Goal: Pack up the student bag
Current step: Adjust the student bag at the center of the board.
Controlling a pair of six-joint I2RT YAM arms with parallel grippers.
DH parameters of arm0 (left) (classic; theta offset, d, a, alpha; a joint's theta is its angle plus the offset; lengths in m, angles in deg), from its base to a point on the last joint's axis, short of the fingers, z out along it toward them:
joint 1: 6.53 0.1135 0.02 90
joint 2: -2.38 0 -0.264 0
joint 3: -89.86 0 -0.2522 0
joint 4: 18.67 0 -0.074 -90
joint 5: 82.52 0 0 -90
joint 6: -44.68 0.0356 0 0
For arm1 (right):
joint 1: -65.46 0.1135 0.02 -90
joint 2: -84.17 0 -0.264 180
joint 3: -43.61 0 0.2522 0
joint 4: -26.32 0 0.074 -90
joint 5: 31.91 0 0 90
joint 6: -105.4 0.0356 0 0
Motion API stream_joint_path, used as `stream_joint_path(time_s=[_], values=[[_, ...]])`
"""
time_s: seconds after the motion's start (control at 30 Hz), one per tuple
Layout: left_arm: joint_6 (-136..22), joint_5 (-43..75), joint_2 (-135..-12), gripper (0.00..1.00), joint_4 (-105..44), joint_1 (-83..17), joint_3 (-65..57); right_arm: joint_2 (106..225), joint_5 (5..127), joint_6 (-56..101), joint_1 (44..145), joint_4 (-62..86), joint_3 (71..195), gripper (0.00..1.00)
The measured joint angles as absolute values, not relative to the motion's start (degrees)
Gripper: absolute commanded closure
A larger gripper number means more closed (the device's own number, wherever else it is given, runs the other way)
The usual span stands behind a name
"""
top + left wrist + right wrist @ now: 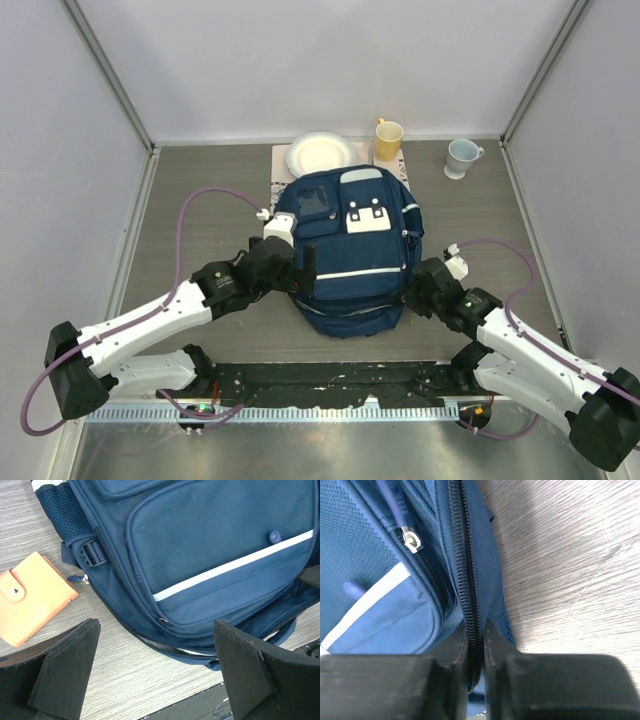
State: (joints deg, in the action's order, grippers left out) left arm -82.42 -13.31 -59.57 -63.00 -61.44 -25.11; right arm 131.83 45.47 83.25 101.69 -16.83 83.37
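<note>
The student bag [350,240] lies flat mid-table, navy with white stripes and a white buckle patch. My left gripper [300,265] hovers at its lower left side, open wide. In the left wrist view the bag [225,545] fills the top, and nothing sits between the fingers of the left gripper [155,625]. My right gripper [420,285] is at the bag's lower right edge. In the right wrist view this gripper [476,630] is shut on the bag's [370,580] zipper seam [465,580], with fabric pinched between both fingers. A zipper pull [410,539] lies further up.
An orange wallet [32,597] lies on the table left of the bag. Behind the bag are a white plate [318,153] on a mat, a yellow cup [388,137] and a pale mug [461,157]. The black base rail [330,380] runs along the near edge.
</note>
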Motion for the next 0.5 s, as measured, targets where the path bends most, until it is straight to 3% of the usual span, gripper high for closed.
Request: stream_joint_path(time_s=[0.2,0.5], values=[[-82.4,-12.9,-59.6,0.01,-63.1,-60.8,-25.8,128.5,39.5,77.7,101.6,-22.7,85.3,0.99],[-82.5,-12.5,-59.6,0.0,-61.7,-58.1,-28.4,135.3,29.8,65.7,100.2,-30.6,93.1,0.99]])
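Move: The bag's right zipper edge, low on its side, already lies between my right fingers, which aren't quite shut; the middle of the student bag is about 15 cm left of that hand and 12 cm ahead. From my open left hand that edge is some 31 cm right, 4 cm back and 10 cm lower, while the brown wallet lies about 8 cm left, level with the hand and 12 cm below. I shut my right fingers on the zipper edge and drag it to the right, about 6.5 cm, lifting a couple of centimetres and edging slightly forward as the wrist rolls some 25 degrees so the fingertips swing rightward. My left hand stays wide open, sinking about 2 cm and drifting slightly left beside the bag. ##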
